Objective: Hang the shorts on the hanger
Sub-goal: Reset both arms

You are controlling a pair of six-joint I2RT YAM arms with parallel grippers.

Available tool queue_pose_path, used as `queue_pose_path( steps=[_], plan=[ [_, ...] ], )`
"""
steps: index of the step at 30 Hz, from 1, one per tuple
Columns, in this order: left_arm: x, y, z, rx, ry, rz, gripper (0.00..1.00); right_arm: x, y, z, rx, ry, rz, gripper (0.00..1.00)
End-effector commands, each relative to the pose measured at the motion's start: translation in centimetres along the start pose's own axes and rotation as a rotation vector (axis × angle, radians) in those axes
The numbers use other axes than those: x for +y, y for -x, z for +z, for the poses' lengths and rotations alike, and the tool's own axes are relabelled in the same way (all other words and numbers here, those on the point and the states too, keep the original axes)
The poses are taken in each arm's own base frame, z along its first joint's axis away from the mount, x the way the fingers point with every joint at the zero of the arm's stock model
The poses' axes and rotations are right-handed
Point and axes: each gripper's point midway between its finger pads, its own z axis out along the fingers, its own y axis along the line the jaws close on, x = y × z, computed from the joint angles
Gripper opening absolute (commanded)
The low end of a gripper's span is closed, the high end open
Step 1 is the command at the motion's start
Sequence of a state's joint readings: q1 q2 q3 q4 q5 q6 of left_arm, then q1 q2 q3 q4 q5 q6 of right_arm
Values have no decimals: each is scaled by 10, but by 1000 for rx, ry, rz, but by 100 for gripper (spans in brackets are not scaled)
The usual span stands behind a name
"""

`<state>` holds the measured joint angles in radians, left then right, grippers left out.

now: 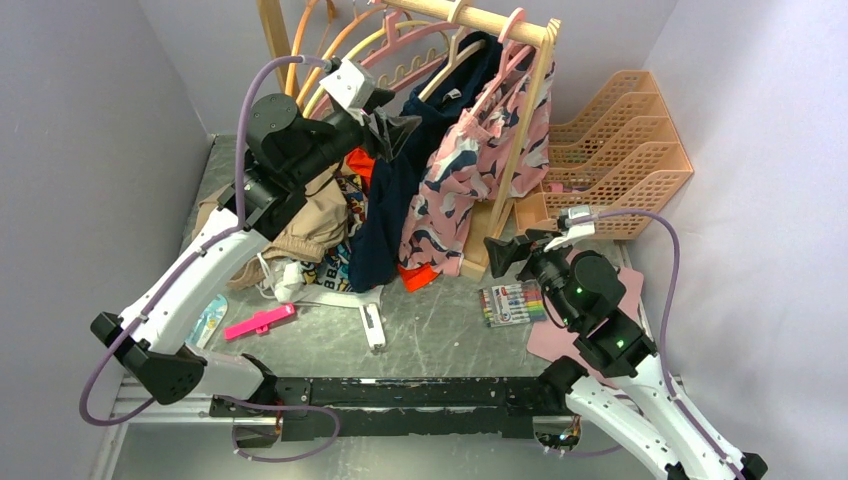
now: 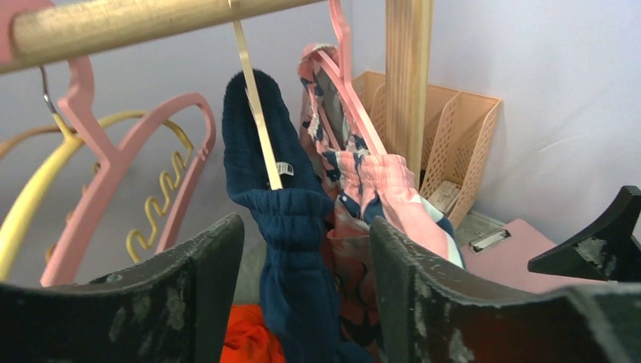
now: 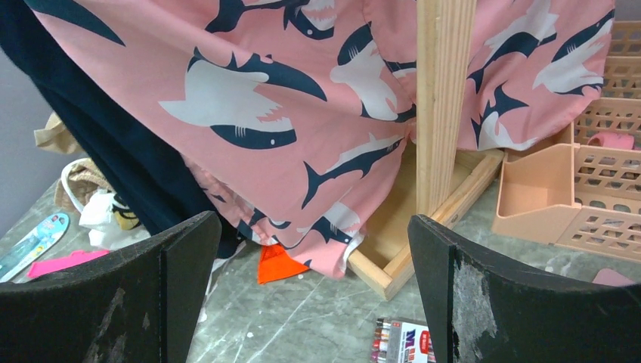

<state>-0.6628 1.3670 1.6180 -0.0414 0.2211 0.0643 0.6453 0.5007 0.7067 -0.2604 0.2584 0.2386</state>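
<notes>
The navy shorts [image 1: 392, 205] hang by their waistband over both arms of the cream hanger [image 1: 441, 76], whose hook sits on the wooden rail [image 1: 480, 18]. In the left wrist view the hanger [image 2: 257, 113] runs down into the gathered waistband of the shorts [image 2: 291, 219]. My left gripper [image 1: 397, 130] is up at the rail, open, and its jaws stand apart on either side of the shorts [image 2: 306, 227] with a gap on each side. My right gripper [image 1: 515, 250] is well above the table near the rack's post, open and empty [image 3: 314, 221].
Pink shark-print shorts [image 1: 470, 170] hang right beside the navy ones. Pink hangers [image 2: 113, 174] and a yellow hanger [image 2: 30, 204] hang to the left. A clothes pile [image 1: 310, 225], a marker pack [image 1: 512, 303], a peach file organizer [image 1: 620, 150] and the rack's post [image 3: 442, 98] are close by.
</notes>
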Motion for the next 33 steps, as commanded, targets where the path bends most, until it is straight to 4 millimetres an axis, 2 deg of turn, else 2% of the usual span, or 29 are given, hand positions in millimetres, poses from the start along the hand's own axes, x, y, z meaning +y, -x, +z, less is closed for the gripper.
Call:
queue_pose_path(
  steps=[1, 5, 8, 13, 16, 17, 22, 24, 27, 33],
  plan=[
    [-1, 2, -9, 5, 5, 11, 72, 0, 9, -1, -20, -2, -3, 100],
    [1, 14, -20, -13, 30, 18, 87, 2, 14, -1, -22, 2, -1, 100],
    [2, 20, -38, -16, 57, 10, 95, 2, 15, -1, -17, 0, 4, 100],
    [6, 17, -83, 15, 148, -66, 99, 0, 15, 1, -5, -29, 39, 100],
    [14, -18, -124, 109, 286, -186, 100, -11, 10, 4, 11, -107, 81, 100],
    [22, -34, -142, 142, 381, -238, 100, -19, 8, 5, 13, -160, 103, 100],
    [31, -127, -227, 332, 741, -532, 100, -71, -10, 2, 19, -525, 225, 100],
    [29, -159, -252, 385, 848, -619, 100, -86, -15, -4, 30, -635, 226, 100],
    [27, -186, -272, 422, 925, -657, 100, -94, -9, -6, 7, -710, 232, 100],
    [34, -206, -274, 444, 964, -600, 100, -89, 8, 0, -20, -669, 184, 100]
  ],
)
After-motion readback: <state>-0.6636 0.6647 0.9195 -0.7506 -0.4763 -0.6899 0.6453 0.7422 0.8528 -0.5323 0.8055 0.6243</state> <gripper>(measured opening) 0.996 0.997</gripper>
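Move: The navy shorts hang on their hanger with their middle about 3 cm ahead of the left hand, 6 cm to its right and 18 cm below; the pink shorts hang level with them, some 9 cm farther right. From the right hand the navy shorts' middle is about 12 cm ahead, 12 cm left and 2 cm above; the marker pack lies about 3 cm ahead, 2 cm right and 25 cm below. Opening wide, the left hand sweeps down, left and back about 35 cm from the shorts; the other swings right. ##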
